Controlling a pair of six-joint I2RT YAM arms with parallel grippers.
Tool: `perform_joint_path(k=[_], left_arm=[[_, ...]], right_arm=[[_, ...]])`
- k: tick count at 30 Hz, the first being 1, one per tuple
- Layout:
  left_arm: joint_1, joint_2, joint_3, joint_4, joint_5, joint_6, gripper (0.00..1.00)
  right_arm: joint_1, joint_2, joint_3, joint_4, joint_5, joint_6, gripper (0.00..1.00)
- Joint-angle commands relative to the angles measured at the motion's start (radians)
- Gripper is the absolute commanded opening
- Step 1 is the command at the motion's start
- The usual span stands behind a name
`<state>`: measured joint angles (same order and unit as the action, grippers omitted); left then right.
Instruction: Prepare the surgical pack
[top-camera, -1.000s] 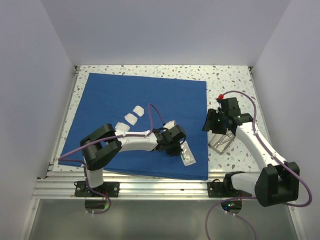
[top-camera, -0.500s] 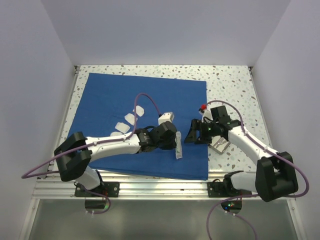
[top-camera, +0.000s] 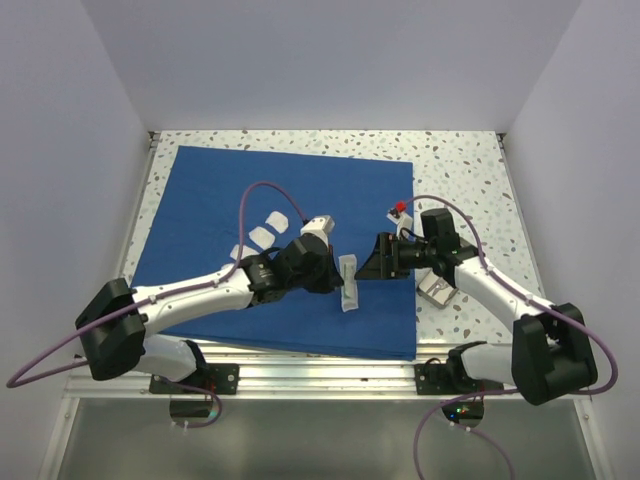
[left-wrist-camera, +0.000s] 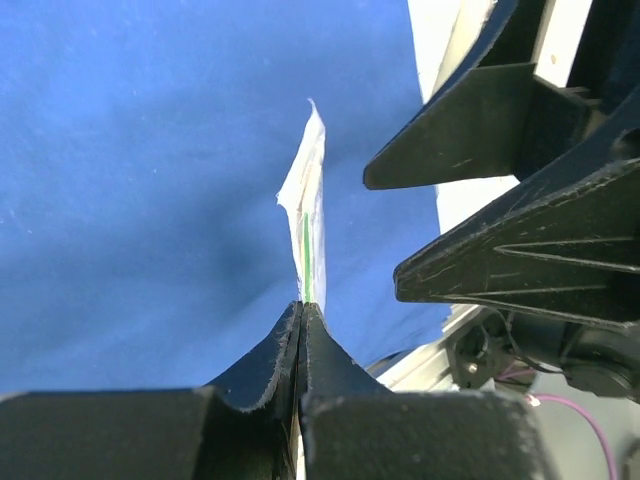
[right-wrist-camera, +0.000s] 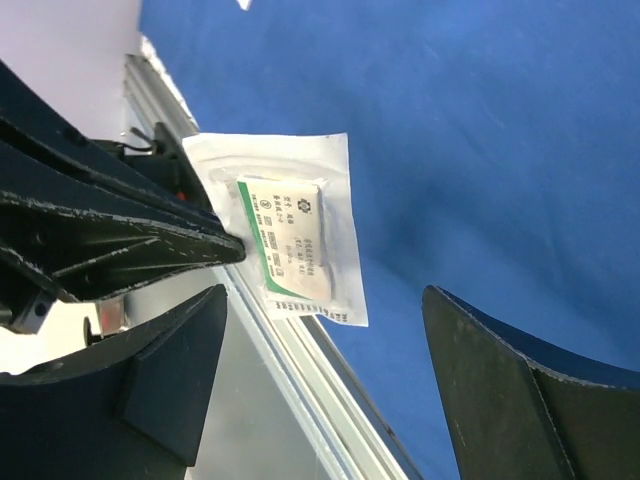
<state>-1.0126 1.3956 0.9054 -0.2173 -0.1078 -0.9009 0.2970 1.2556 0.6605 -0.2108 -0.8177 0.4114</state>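
The royal-blue drape (top-camera: 230, 190) lies spread over the table's left and middle. My left gripper (top-camera: 337, 277) is shut on one end of the clear packet (top-camera: 347, 285), holding it up on edge above the drape's right part. In the left wrist view the packet (left-wrist-camera: 309, 205) sticks out edge-on from the shut left gripper (left-wrist-camera: 301, 308). My right gripper (top-camera: 369, 268) faces it from the right, open; in its own view the right gripper (right-wrist-camera: 322, 300) stands wide around the packet (right-wrist-camera: 295, 240) without touching it. Three white gauze squares (top-camera: 262, 236) lie on the drape. The silver tray (top-camera: 438, 289) is partly hidden under my right arm.
The speckled table top (top-camera: 460, 170) shows right of and behind the drape. An aluminium rail (top-camera: 300, 375) runs along the near edge. Walls close in the left, right and back. Purple cables (top-camera: 262, 190) loop above both arms.
My left arm lifted the packet off the drape's near right corner and carried it up and left. My right arm swung left from over the tray toward it, and its jaws widened.
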Motion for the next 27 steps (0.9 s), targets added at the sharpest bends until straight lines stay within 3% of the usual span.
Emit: perform_joint_path(k=[1, 9, 17, 23, 27], left_arm=[[0.016, -0.062, -0.008, 0.061, 0.06, 0.039, 0.0], [0.017, -0.093, -0.01, 0.091, 0.138, 0.042, 0.0], [0.017, -0.13, -0.036, 0.11, 0.154, 0.039, 0.0], [0.02, -0.121, -0.048, 0.113, 0.151, 0.039, 0.0], [0.043, -0.121, -0.065, 0.121, 0.164, 0.036, 0.0]], right_arm=[[0.004, -0.022, -0.005, 0.096, -0.077, 0.017, 0.82], [0.021, -0.025, -0.01, 0.166, -0.109, 0.05, 0.81], [0.031, -0.028, -0.025, 0.264, -0.155, 0.115, 0.7], [0.045, -0.071, -0.047, 0.329, -0.179, 0.159, 0.52], [0.045, -0.076, -0.044, 0.295, -0.172, 0.148, 0.27]])
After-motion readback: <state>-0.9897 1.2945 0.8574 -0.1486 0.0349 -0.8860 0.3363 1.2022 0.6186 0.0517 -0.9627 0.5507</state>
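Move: The packet, still pinched in the left gripper, has its middle roughly 3 cm to the right and 1 cm forward of that hand, at about its height. From the open right hand the packet is about 5 cm left, 4 cm back and perhaps 1 cm lower. The instrument tray lies some 18 cm right of the right hand, 6 cm back and 10 cm below; the farthest gauze pad is about 14 cm left of the left hand, 15 cm ahead and 11 cm down. Upward by about 4.5 cm and leftward by nearly 3, the right hand brings its open fingers onto the packet's free far part, its fingertips tipping up some 10 to 15 degrees as the fingers close from wide to about a third open, one on each face. The left hand keeps its shut pinch, rising some 3.5 cm and easing back slightly before settling a little. ##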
